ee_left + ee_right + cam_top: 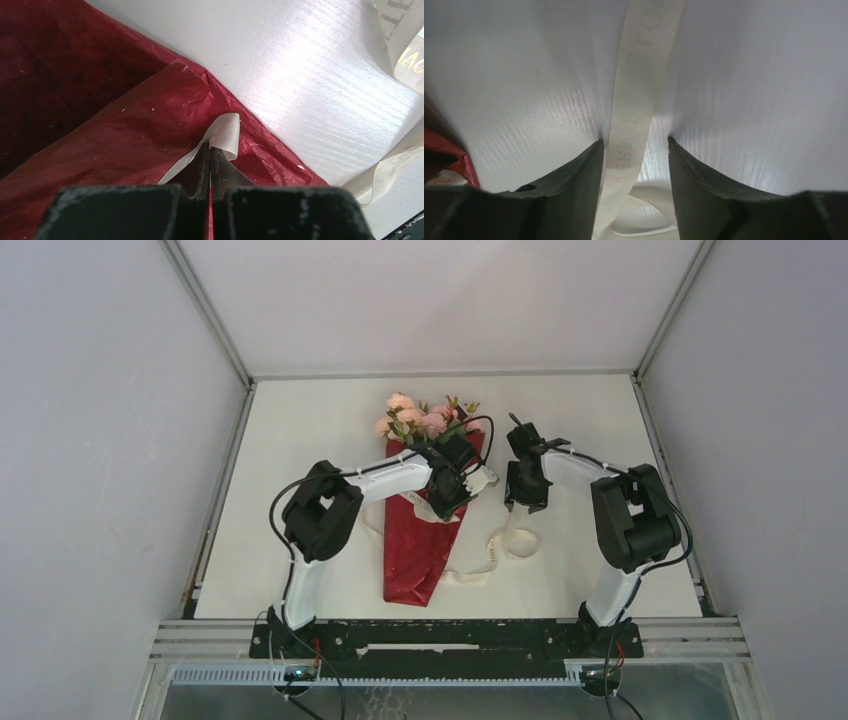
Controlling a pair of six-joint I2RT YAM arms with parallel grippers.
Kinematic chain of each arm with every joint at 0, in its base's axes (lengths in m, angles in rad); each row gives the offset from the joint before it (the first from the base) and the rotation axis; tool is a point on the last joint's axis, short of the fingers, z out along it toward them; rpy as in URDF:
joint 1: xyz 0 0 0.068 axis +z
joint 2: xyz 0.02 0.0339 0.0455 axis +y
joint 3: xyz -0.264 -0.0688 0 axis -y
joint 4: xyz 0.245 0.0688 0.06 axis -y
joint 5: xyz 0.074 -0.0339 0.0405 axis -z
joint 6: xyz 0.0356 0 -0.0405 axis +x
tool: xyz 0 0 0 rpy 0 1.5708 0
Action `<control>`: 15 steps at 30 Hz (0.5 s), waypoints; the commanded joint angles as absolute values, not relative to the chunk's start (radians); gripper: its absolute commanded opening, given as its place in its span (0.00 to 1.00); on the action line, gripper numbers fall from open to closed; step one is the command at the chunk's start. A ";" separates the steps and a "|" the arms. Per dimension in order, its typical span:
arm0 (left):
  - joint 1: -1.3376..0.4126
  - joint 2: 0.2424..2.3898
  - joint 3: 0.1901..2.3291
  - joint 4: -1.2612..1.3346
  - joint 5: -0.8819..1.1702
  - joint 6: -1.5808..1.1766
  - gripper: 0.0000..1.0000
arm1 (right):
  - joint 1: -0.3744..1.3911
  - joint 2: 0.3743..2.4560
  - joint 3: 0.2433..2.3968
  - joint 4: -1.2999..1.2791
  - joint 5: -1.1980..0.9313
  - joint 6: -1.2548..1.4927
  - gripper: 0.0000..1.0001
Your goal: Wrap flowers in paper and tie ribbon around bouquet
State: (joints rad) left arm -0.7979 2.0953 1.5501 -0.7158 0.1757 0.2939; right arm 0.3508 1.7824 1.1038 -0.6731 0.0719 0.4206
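Note:
The bouquet lies on the table, its pink flowers (415, 418) at the far end of a cone of red paper (415, 550). My left gripper (462, 483) hovers over the cone's right edge. In the left wrist view it (210, 147) is shut on a fold of the cream ribbon (226, 135) just above the paper (125, 135). My right gripper (522, 502) is to the right of the bouquet, open. In the right wrist view a strip of ribbon (631, 115) runs loosely between its fingers (579, 170), close to the left one, with a clear gap on the right.
The rest of the ribbon (500, 545) curls in loops on the white table (300, 440) between the cone's tip and my right arm. Grey walls close in both sides and the back. A black rail (450, 638) runs along the near edge.

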 commanded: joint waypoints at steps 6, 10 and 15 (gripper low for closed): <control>-0.793 2.114 1.530 -0.694 0.160 0.288 0.00 | 0.283 1.781 1.102 -0.579 -0.050 0.389 0.00; -0.793 2.125 1.531 -0.690 0.149 0.288 0.00 | 0.171 1.647 1.103 -0.596 -0.060 0.363 0.00; -0.793 2.135 1.540 -0.690 0.147 0.290 0.00 | -0.006 1.329 1.124 -0.631 -0.098 0.354 0.00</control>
State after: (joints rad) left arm -0.7982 2.0956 1.5501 -0.7151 0.1688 0.2878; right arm 0.1055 1.6154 1.0840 -0.6350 -0.0708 0.3855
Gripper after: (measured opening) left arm 0.003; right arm 0.006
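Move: The cream ribbon strip lies right between the right hand's open fingers, about 1 cm below the hand point. Its loose coil sits some 8 cm back on the table, straight behind. The red paper wrap is about 20 cm to the left and 3 cm back. From the left hand, the ribbon strip is about 14 cm to the right and 1 cm ahead. The right fingers pinch the ribbon strip shut, then pull it about 5 cm right and up, 3 cm forward. ##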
